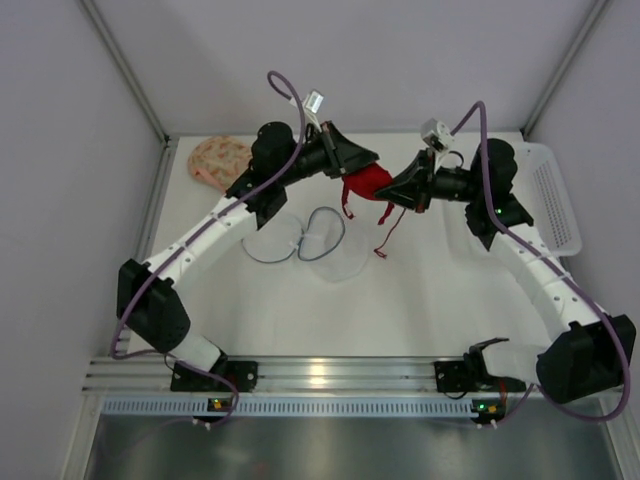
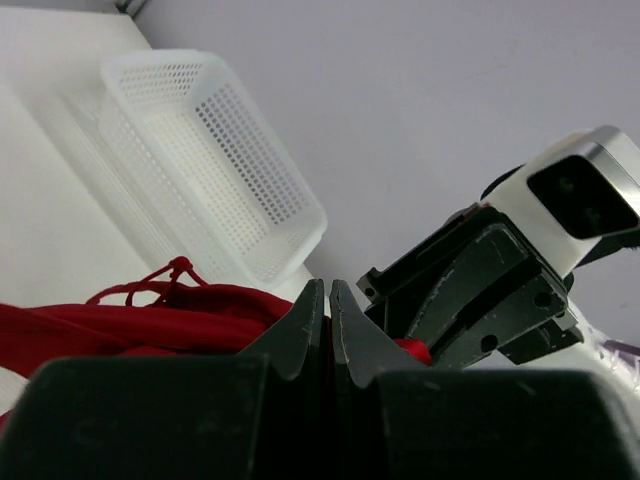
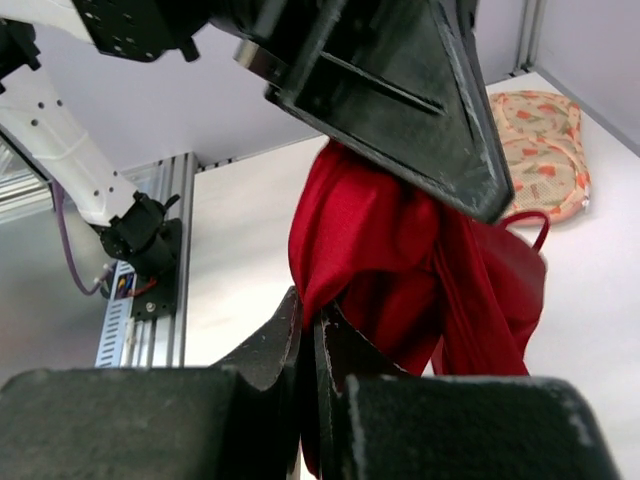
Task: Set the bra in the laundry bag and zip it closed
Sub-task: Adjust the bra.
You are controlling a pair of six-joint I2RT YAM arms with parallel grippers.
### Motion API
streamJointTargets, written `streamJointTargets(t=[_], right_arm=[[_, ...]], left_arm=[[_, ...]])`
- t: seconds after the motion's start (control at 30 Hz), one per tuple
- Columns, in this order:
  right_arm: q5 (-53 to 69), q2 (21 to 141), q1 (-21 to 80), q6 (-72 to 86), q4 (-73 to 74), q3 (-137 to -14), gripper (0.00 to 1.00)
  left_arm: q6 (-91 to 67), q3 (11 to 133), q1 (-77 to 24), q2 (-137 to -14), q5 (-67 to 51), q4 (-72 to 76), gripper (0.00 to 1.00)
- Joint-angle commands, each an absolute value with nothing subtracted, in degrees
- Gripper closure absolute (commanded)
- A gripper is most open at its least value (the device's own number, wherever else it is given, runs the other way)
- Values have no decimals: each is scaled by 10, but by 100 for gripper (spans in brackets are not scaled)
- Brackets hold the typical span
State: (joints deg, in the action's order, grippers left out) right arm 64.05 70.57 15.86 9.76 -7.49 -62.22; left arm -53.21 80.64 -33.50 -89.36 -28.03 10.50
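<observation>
The red bra [image 1: 367,188] hangs in the air between both grippers, above the back middle of the table, with a strap dangling down. My left gripper [image 1: 370,160] is shut on its upper edge; red cloth shows between the closed jaws [image 2: 328,290]. My right gripper [image 1: 387,190] is shut on a fold of the bra [image 3: 380,250] from the other side, jaws pinched together [image 3: 307,312]. The laundry bag [image 1: 312,245], clear mesh with a blue zipper edge, lies flat on the table below and to the left of the bra.
A floral-patterned garment [image 1: 220,160] lies at the back left corner. A white perforated basket [image 1: 553,195] stands along the right wall. Grey walls enclose the table on three sides, and an aluminium rail [image 1: 320,375] runs along the near edge.
</observation>
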Motion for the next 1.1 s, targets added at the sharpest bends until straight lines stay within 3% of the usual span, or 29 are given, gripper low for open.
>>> streamJointTargets(t=[0.0,0.1,0.13,0.17,0.27,0.33,0.4,0.53,0.57,0.6,0.63,0.67,0.7,0.77,0.87,1.07], right_arm=[[633,687,156,109,-79,-599,100],[624,691,156,148,-103,-584,100],[620,693,156,177,-110,-579,95],[614,695,156,192,-115,-580,78],[601,692,156,227,-116,-592,75],[592,686,156,252,-112,-616,82],[585,688,156,296,-112,-638,98],[613,711,159,337,-105,-671,100],[623,713,160,328,-99,-670,95],[614,709,161,290,-75,-669,83],[602,707,158,265,-17,-673,68],[573,695,156,246,5,-676,46],[562,687,153,237,21,-676,37],[549,659,141,231,27,-668,26],[517,623,132,158,82,-668,18],[504,570,131,21,20,-599,11]], left_arm=[[-432,837,-330,-848,-248,174,100],[-383,802,-333,-822,-242,221,100],[-355,800,-332,-811,-241,221,100],[-341,797,-332,-808,-243,221,100],[-310,789,-332,-794,-253,221,100],[-293,789,-332,-784,-270,221,100],[-283,786,-333,-773,-268,221,100],[-283,782,-332,-766,-278,221,100],[-279,782,-332,-765,-291,221,100],[-271,781,-332,-763,-299,221,100],[-265,781,-332,-761,-302,219,100],[-252,784,-332,-759,-307,194,100],[-220,789,-331,-754,-305,174,100],[-191,821,-331,-752,-266,92,100],[-148,898,-330,-771,-243,-34,100],[-153,969,-331,-801,-322,-105,100]])
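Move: Both grippers already hold the red bra, high above the table. Its middle is about 5 cm below the left fingertips, 2 cm nearer the base and 1 cm to their left; from the right hand it is some 5 cm ahead, 3 cm left and 2 cm lower. The open laundry bag lies about 14 cm left of the left hand, 1 cm farther out and 37 cm below. The white basket sits roughly 47 cm right of the right hand, 22 cm farther out and 31 cm lower. Upward, then drifting left and a little back, the left hand carries its pinched part of the bra some 10 cm higher, its wrist rolling nearly 40 degrees while the fingers stay shut. The right fingers crack open, shut again briefly, then spread wide and let go of the bra; that hand backs off about 4 cm to the right and slightly up, turning a bit clockwise. ##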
